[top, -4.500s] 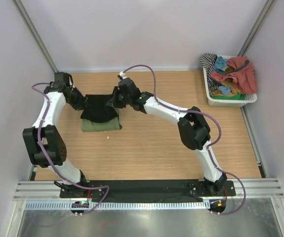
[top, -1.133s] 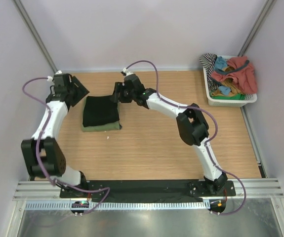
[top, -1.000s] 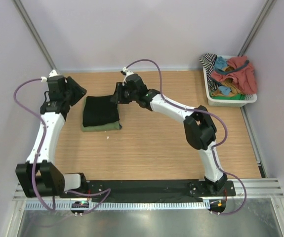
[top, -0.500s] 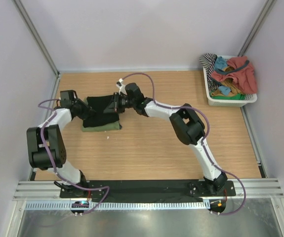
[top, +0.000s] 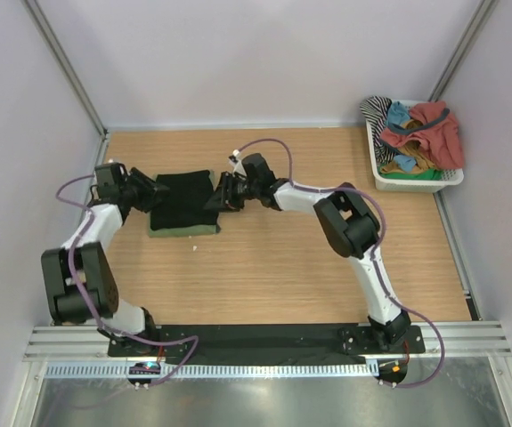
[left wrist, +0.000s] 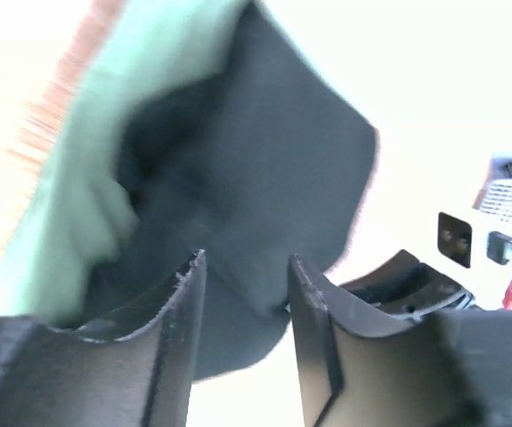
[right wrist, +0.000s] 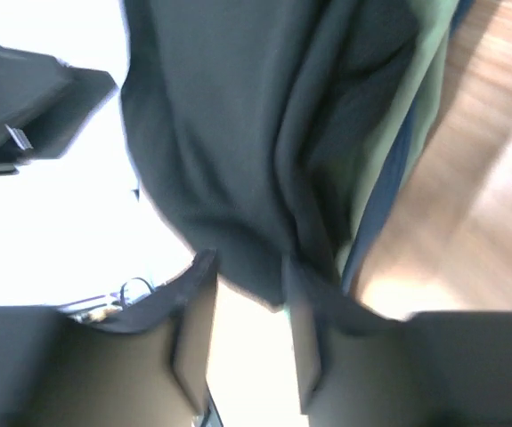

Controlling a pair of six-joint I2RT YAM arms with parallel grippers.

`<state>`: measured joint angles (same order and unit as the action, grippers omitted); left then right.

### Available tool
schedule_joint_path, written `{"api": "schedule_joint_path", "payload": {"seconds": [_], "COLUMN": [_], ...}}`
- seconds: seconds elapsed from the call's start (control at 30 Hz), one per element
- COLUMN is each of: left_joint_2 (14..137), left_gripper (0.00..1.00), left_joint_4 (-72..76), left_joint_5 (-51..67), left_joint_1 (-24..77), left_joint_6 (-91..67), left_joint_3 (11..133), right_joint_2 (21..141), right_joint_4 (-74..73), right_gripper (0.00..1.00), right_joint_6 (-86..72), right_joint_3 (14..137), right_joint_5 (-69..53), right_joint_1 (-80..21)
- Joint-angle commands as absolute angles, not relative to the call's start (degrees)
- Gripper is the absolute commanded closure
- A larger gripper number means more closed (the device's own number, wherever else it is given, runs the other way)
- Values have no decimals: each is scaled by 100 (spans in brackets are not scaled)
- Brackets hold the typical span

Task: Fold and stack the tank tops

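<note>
The black tank top lies folded on the folded olive green tank top at the table's back left; green shows along its near edge. My left gripper is at the stack's left edge, my right gripper at its right edge. In the left wrist view the jaws stand apart, with the black top reaching between the tips and the green top beside it. In the right wrist view the jaws also stand apart, with a corner of the black top between them and the green top beyond.
A white basket with red, teal and striped garments stands at the back right corner. A small white scrap lies on the wood just in front of the stack. Side walls close in on the left and right.
A second ago both grippers were raised clear of the stack. They then came down onto the black top, and now sit at its left and right edges, with the top lying flatter.
</note>
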<state>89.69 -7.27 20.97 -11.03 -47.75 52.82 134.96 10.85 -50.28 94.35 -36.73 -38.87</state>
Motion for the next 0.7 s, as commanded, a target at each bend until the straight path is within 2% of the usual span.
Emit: {"api": "schedule_joint_path", "payload": {"seconds": [0.0,0.07,0.2,0.23,0.27,0.3,0.47,0.67], "left_joint_2": [7877,7209,5988,5759,5296,5082,3851,2568], "left_gripper": [53,45,28,21,8,1,0,0], "left_joint_4": [-650,-869,-941,-949,-958,-1045,-1187,-1239], "left_joint_5": [1714,1583,1380,1371,1371,1301,1230,1318], "left_joint_1": [-993,-915,-555,-362,-256,-168,290,334], "left_joint_6": [-4702,-4676,-4711,-4685,-4650,-4623,-4492,-4184], "left_joint_3": [5230,5124,4642,4388,4255,4010,3183,2260], "right_joint_2": [11999,11499,9806,9521,9258,8646,6981,5198], "right_joint_4": [450,90,35,-121,-219,-237,-158,-27], "right_gripper": [54,46,31,27,25,22,3,2], "right_joint_6": [-4045,-3517,-2910,-2805,-2595,-2497,-2364,-2522], "right_joint_3": [9090,8773,7326,7078,6823,6324,4722,3034], "right_joint_5": [-3227,-2665,-1602,-1060,-802,-565,1059,2012], "right_joint_1": [-3876,-3858,-3762,-3744,-3735,-3727,-3727,-3718]}}
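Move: Under and between the two hands lies the stack, the folded black tank top on the folded green one. Its middle is about 7 cm to the right of the left hand, 4 cm back and 6 cm below; from the right hand it is roughly 10 cm to the left, 2 cm back and 4 cm below. A small white scrap lies on the table in front of the stack, some 17 cm back and 6 cm to the left of the right hand. Clearing the stack, both hands first rise about 15 cm while their fingers spread from part open to fully open. The right sweeps some 27 cm to the right and 10 cm back, its fingers swinging clockwise from pointing left towards forward; the left draws 15 cm back and 7 cm right, fingertips tilting up some 25 degrees. Both sink again about 6 cm at the end. ##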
